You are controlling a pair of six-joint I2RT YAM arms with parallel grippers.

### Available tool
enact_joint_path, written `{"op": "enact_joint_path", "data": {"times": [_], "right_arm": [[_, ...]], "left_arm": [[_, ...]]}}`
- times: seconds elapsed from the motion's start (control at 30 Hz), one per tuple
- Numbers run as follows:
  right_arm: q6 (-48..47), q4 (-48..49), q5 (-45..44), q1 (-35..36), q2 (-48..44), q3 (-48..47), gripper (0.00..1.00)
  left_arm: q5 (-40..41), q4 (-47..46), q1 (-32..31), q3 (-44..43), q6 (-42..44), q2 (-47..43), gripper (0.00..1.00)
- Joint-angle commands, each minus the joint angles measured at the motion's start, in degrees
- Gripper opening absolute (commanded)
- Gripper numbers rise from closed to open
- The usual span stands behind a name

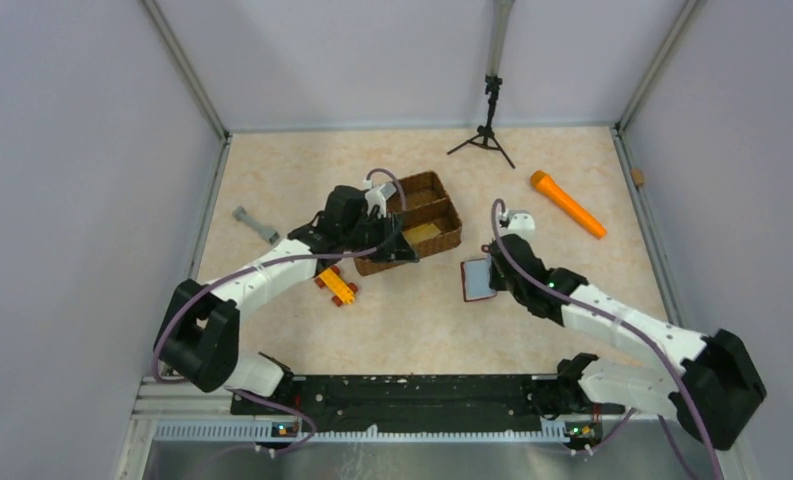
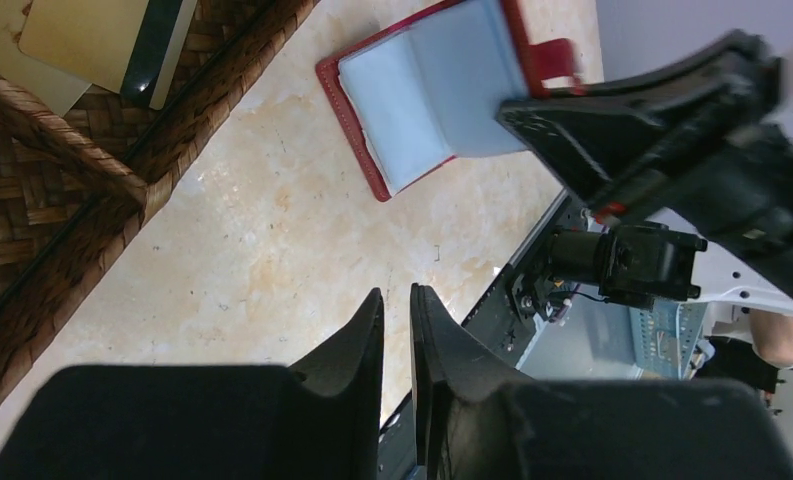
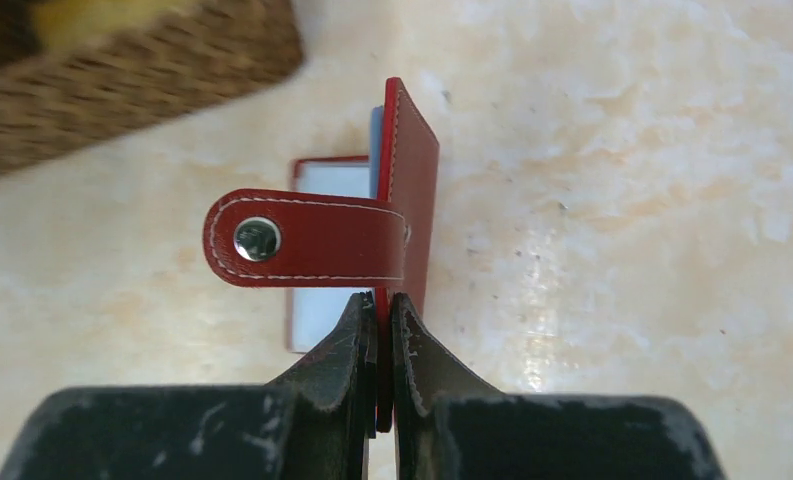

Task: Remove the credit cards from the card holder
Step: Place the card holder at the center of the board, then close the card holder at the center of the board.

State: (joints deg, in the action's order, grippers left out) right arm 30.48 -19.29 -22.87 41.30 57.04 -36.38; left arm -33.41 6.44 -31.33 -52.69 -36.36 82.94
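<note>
The dark red card holder (image 1: 477,280) lies open right of centre, its pale blue pockets (image 2: 432,100) facing up. My right gripper (image 3: 383,310) is shut on the edge of its raised red cover (image 3: 412,180), and the strap tab (image 3: 302,240) sticks out to the left. A tan-gold credit card (image 2: 92,40) and a dark card (image 2: 157,55) lie in the wicker basket (image 1: 442,205). My left gripper (image 2: 397,300) hovers over the table beside the basket's front wall, jaws slightly apart with nothing between them.
An orange-yellow toy car (image 1: 337,287) lies left of the basket's front corner. A grey tool (image 1: 257,225) sits far left, an orange cylinder (image 1: 567,203) at the back right and a small black tripod (image 1: 487,130) at the back. Walls enclose the table.
</note>
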Motion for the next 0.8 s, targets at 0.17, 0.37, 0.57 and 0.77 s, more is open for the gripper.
{"op": "enact_joint_path", "data": {"times": [0.17, 0.37, 0.57, 0.77], "right_arm": [[-2.9, 7.1, -3.2, 2.1, 12.6, 0.0, 0.48], [-4.4, 15.4, 12.3, 2.1, 3.6, 4.6, 0.73], [-5.1, 11.3, 18.3, 2.1, 3.6, 2.1, 0.73], [-3.3, 13.2, 17.9, 0.0, -2.8, 4.1, 0.71]], "left_arm": [[1.9, 1.8, 0.6, 2.4, 3.1, -6.3, 0.20], [2.5, 3.3, 1.7, 3.0, 4.0, -8.8, 0.21], [1.4, 3.9, 1.9, 2.6, 4.3, -9.0, 0.21], [1.0, 4.2, 2.0, 2.6, 4.1, -10.4, 0.22]]}}
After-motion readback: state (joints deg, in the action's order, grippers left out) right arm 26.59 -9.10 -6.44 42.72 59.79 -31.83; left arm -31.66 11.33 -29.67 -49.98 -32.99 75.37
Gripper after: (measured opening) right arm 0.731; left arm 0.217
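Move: The right hand grips the open card holder by its cover's edge; the table spot for it lies about 2 cm ahead, 2 cm left and 10 cm below. From this hand the wicker basket is some 13 cm ahead and 18 cm left, the orange microphone about 17 cm ahead and 16 cm right. From the empty left hand, the spot is about 13 cm right, 4 cm back and 13 cm down. Right hand lowers the card holder about 6 cm, opens wide, then pulls off 7 cm left, rising. ##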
